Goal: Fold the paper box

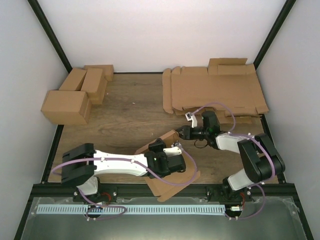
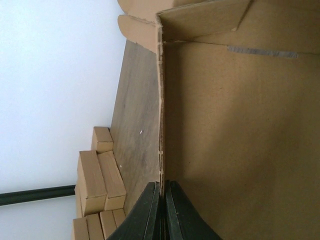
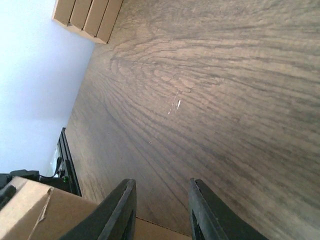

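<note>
The paper box (image 1: 167, 167) is a brown cardboard piece, partly folded, lying near the front middle of the table under my left arm. My left gripper (image 1: 156, 146) is shut on the edge of one raised side wall (image 2: 240, 140); the two fingers pinch the wall's rim (image 2: 162, 192). My right gripper (image 1: 181, 132) is open and empty, just right of the box's raised far corner. In the right wrist view its fingers (image 3: 161, 205) stand apart over bare wood, with a piece of the box (image 3: 35, 210) at the lower left.
A thick pile of flat brown sheets (image 1: 215, 92) lies at the back right. Several finished brown boxes (image 1: 75, 95) stand at the back left, also in the left wrist view (image 2: 97, 180). Black frame posts and white walls enclose the wooden table (image 1: 130, 115).
</note>
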Tool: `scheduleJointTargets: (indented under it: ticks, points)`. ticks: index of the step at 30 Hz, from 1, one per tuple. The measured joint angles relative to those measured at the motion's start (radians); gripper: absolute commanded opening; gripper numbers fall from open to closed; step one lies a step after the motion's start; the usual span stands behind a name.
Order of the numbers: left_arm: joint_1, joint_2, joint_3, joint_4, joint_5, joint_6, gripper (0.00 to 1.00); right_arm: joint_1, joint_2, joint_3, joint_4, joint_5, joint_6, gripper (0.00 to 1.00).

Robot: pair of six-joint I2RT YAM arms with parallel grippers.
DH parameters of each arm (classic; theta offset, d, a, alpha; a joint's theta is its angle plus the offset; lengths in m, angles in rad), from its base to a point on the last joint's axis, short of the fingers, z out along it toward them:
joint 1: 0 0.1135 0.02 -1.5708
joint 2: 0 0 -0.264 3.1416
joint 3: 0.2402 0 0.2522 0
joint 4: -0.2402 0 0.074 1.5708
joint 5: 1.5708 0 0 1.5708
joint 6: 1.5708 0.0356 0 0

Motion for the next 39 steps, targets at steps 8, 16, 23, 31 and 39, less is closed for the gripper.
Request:
scheduleJointTargets:
  ticks: [8, 16, 23, 31, 39]
  points:
    - [-0.005, -0.034, 0.0, -0.005, 0.048, -0.007, 0.04, 0.002, -0.097, -0.12, 0.024, 0.035, -0.004, 0.34]
    - [-0.006, -0.09, -0.035, 0.007, 0.085, 0.012, 0.04, 0.003, -0.208, -0.269, 0.125, 0.055, 0.0, 0.34]
    - [-0.006, -0.127, -0.048, 0.023, 0.105, 0.019, 0.04, 0.005, -0.312, -0.352, 0.201, 0.059, 0.02, 0.34]
    - [-0.006, -0.127, -0.06, 0.027, 0.111, 0.024, 0.04, 0.019, -0.338, -0.361, 0.214, 0.056, 0.004, 0.35]
    - [-0.006, -0.141, -0.072, 0.034, 0.13, 0.035, 0.04, 0.026, -0.341, -0.398, 0.26, 0.047, -0.001, 0.34]
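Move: My left hand still has the box's standing far wall pinched by its top edge near mid-length, the wall's middle some 4 cm below it. For my right hand the box's right side panel lies about 10 cm back, 5 cm to its right and 5 cm lower. The far-right corner is about 1 cm to its left and 3 cm below; the stack of flat sheets sits some 19 cm ahead and 19 cm right. I draw my right hand back about 7 cm and slightly right, from beside the far-right corner along the box's right side; it dips a little, then rises again as it slows. Its fingers stay part open, and the wrist rolls some 10 degrees, forward side up. My left hand keeps its pinch on the far wall, easing back 1 to 2 cm and turning slightly clockwise. ##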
